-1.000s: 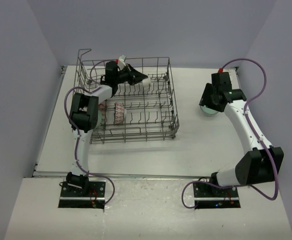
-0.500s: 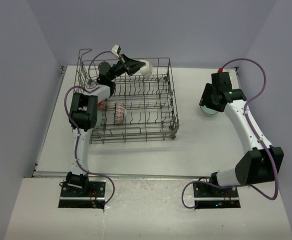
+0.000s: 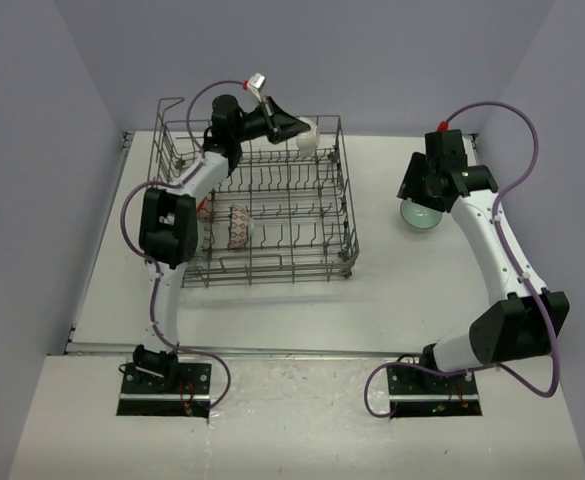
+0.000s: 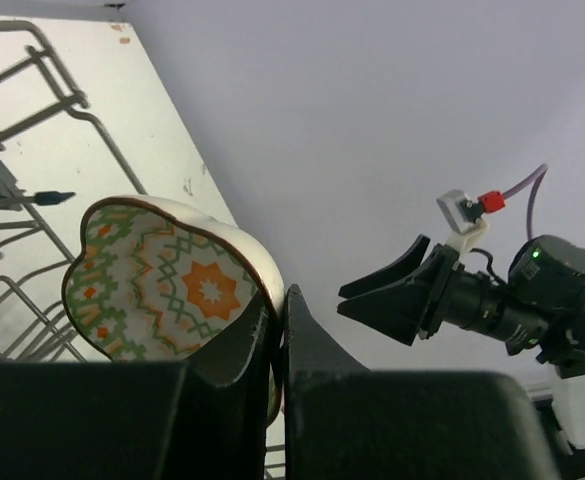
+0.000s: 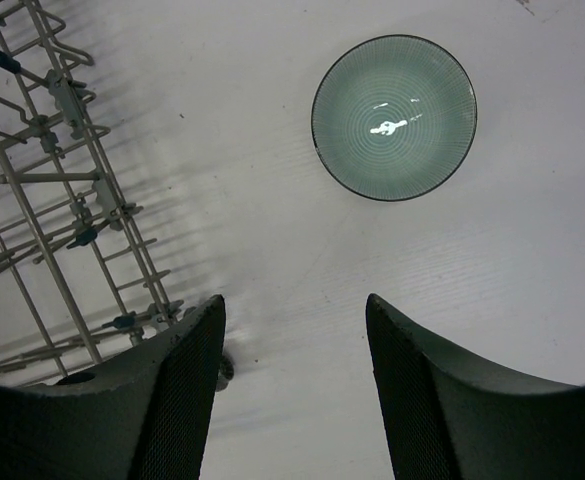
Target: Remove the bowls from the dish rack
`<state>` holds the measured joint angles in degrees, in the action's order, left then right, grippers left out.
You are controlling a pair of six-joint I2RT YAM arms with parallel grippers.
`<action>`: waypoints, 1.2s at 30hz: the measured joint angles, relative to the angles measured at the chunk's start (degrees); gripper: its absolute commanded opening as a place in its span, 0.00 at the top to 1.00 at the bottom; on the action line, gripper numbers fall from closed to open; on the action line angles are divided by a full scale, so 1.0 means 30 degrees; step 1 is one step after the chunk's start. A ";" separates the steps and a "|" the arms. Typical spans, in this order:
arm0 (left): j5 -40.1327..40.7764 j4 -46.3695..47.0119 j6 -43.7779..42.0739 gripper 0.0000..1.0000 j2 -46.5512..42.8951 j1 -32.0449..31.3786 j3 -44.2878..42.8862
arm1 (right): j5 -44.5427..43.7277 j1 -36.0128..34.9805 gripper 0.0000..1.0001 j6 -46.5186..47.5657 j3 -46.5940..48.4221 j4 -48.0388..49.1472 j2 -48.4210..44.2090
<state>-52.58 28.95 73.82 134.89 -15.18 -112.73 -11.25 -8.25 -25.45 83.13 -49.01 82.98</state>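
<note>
My left gripper (image 4: 280, 312) is shut on the rim of a whitish bowl (image 4: 162, 280) with an orange and green pattern inside. In the top view that bowl (image 3: 307, 140) hangs in my left gripper (image 3: 296, 131) above the far edge of the wire dish rack (image 3: 344, 225). Another patterned bowl (image 3: 238, 225) stands on edge among the tines in the rack. A mint-green bowl (image 5: 393, 117) sits upright on the table to the right of the rack. My right gripper (image 5: 294, 305) hovers open over bare table just short of it, holding nothing.
The rack's right-hand corner (image 5: 52, 200) lies close to the left of my right gripper. The purple back wall rises just behind the rack, and side walls close the table in. White table stretches in front of the rack.
My left arm has lifted the whitish bowl out of the rack, up and to the right. My right arm has drawn back slightly, uncovering more of the green bowl.
</note>
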 measured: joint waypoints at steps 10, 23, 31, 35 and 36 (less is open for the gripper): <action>0.2783 -1.1693 -0.8218 1.00 -0.2353 -0.1384 -0.2747 | 0.2178 -0.0029 0.39 -0.0015 0.0342 -0.0466 0.0000; 1.1548 -2.1842 -1.6976 1.00 -0.6615 -0.1872 0.0357 | 0.3118 -0.0597 0.39 -0.0138 0.0175 -0.0525 0.0044; 1.1183 -2.1813 -1.8979 1.00 -1.1067 -0.2047 0.2193 | 0.3118 -0.1916 0.39 -0.0168 0.0634 -0.0685 0.1333; 1.2189 -2.2119 -1.9467 1.00 -1.1970 -0.2346 0.2550 | 0.3111 -0.2521 0.39 -0.0153 0.1741 -0.0911 0.2171; 1.2553 -2.2316 -1.9511 1.00 -1.2065 -0.2382 0.2565 | 0.3096 -0.2674 0.39 -0.0153 0.2025 -0.0947 0.2310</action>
<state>-14.92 -38.00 15.29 98.70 -22.33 -105.03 -1.96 -16.27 -25.91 89.21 -51.86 89.91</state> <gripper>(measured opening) 0.033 0.612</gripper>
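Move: The left hand holds the floral bowl high over the rack's far right part, the bowl's middle about 4 cm below it and 1 cm back and right; open air over the rack's far middle lies some 12 cm back and 8 cm left. The red-patterned bowl is about 19 cm back, 17 left, 19 below. From the empty right hand the floral bowl is about 15 cm ahead, 24 left, roughly level; the green bowl stands 4 ahead, 6 right, 18 below. Keeping its pinch on the floral bowl's rim, the left hand edges up and right a little, then swings left while dipping about 9 cm and tipping its fingers from pointing right to steeply down (some 50 degrees), and finally draws back and climbs again over the rack's far middle. Meanwhile the right hand, still open and empty, slides about 8 cm left from near the green bowl towards the rack's right side, turning slightly counter-clockwise. ##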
